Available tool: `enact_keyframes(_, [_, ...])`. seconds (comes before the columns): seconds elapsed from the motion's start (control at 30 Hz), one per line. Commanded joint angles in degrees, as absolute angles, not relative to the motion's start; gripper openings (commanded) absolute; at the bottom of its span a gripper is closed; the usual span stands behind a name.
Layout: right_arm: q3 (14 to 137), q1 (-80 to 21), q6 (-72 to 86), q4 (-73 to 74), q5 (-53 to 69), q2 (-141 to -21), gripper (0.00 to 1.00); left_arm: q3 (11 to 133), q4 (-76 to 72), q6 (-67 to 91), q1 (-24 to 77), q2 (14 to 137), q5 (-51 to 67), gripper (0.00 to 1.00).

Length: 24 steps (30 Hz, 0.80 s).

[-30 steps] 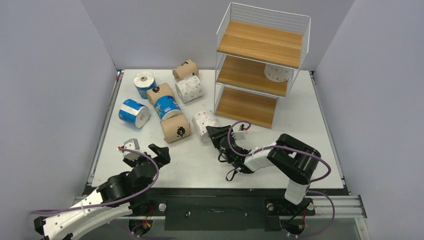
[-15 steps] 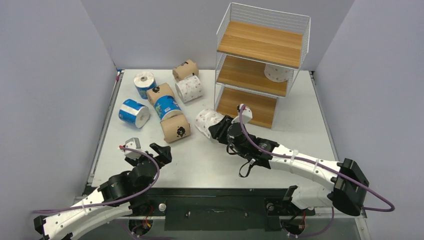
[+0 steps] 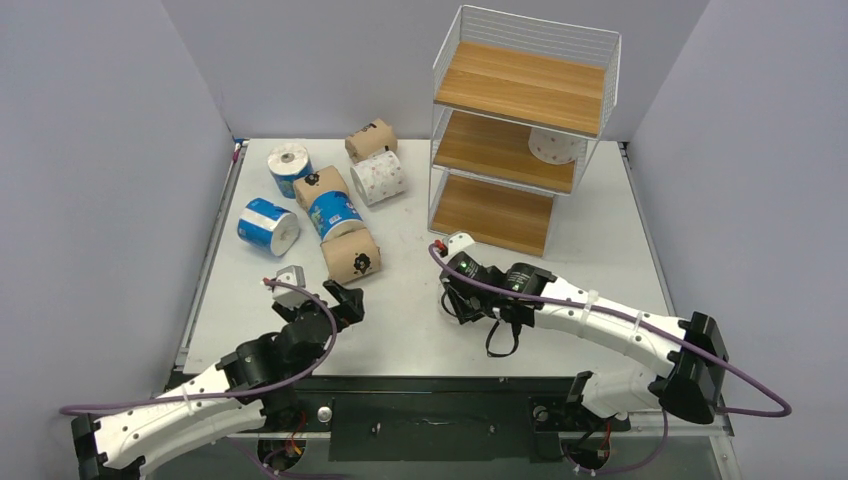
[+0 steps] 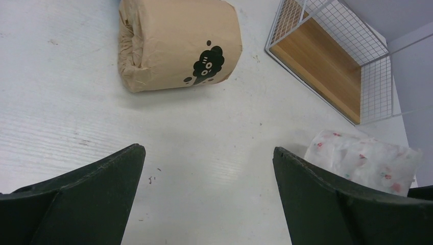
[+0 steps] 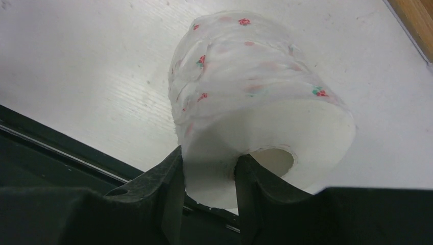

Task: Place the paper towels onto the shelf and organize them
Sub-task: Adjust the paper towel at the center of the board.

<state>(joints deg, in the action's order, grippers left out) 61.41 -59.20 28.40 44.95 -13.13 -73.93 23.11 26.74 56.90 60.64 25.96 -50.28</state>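
My right gripper (image 5: 208, 156) is shut on a white paper towel roll with pinkish dots (image 5: 255, 92): one finger sits in the core hole, the other outside the wall. It holds the roll above the table in front of the shelf (image 3: 520, 100). In the top view the right gripper (image 3: 458, 295) hides this roll. My left gripper (image 4: 207, 153) is open and empty, low over the table, just short of a brown roll with a black mark (image 4: 178, 46). From above, the left gripper (image 3: 335, 300) is near that brown roll (image 3: 350, 258). Another dotted roll (image 3: 553, 146) lies on the shelf's middle board.
At the back left of the table lie more rolls: blue-and-white ones (image 3: 268, 225) (image 3: 290, 165) (image 3: 335, 212), brown ones (image 3: 320, 185) (image 3: 370, 138) and a dotted one (image 3: 378, 177). Grey walls close in both sides.
The right arm has taken the dotted roll off the table and drawn it back toward the near edge. The left arm has reached forward toward the brown roll.
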Motion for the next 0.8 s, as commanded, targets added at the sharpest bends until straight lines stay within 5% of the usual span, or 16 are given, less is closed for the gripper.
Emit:
enact_keyframes(0.0, [64.4,-59.9,21.8,49.8,-13.9,-75.3,0.25,23.4,18.7,54.6,60.5,29.3,-47.6,0.96])
enact_keyframes(0.23, [63.2,-61.5,20.9,49.3,-13.6,-79.4,0.26,24.0,15.5,54.1,60.5,34.0,-45.2,0.96])
enact_keyframes(0.53, [63.4,-62.3,21.9,49.6,-13.4,-77.6,0.63,23.9,13.9,53.4,60.4,35.3,-43.7,0.96])
enact_keyframes(0.77, [66.8,-62.1,24.0,50.6,-11.5,-71.7,0.75,25.0,13.5,51.8,60.2,36.1,-43.4,0.97])
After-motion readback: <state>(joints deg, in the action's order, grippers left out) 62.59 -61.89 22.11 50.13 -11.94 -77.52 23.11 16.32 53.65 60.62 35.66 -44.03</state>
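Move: The right hand already grips the floral paper towel roll by its end wall and holds it tilted. Its standing spot on the bare table is about 2 cm ahead, 2 cm left and 12 cm below. The brown roll is some 16 cm ahead and 18 cm left, and the shelf's bottom board about 27 cm ahead and 9 cm right. From the open left hand, the floral roll is roughly 22 cm right and level ahead, 5 cm lower. Still pinching the roll's wall, the right hand lowers it about 3 cm towards the table, easing back and right while its left side dips some 10 degrees and it swings slightly counter-clockwise. It then pauses, opens wide to let go, and starts to rise about 1 cm. The open left hand slides about 4 cm right towards the roll, sinking slightly. ##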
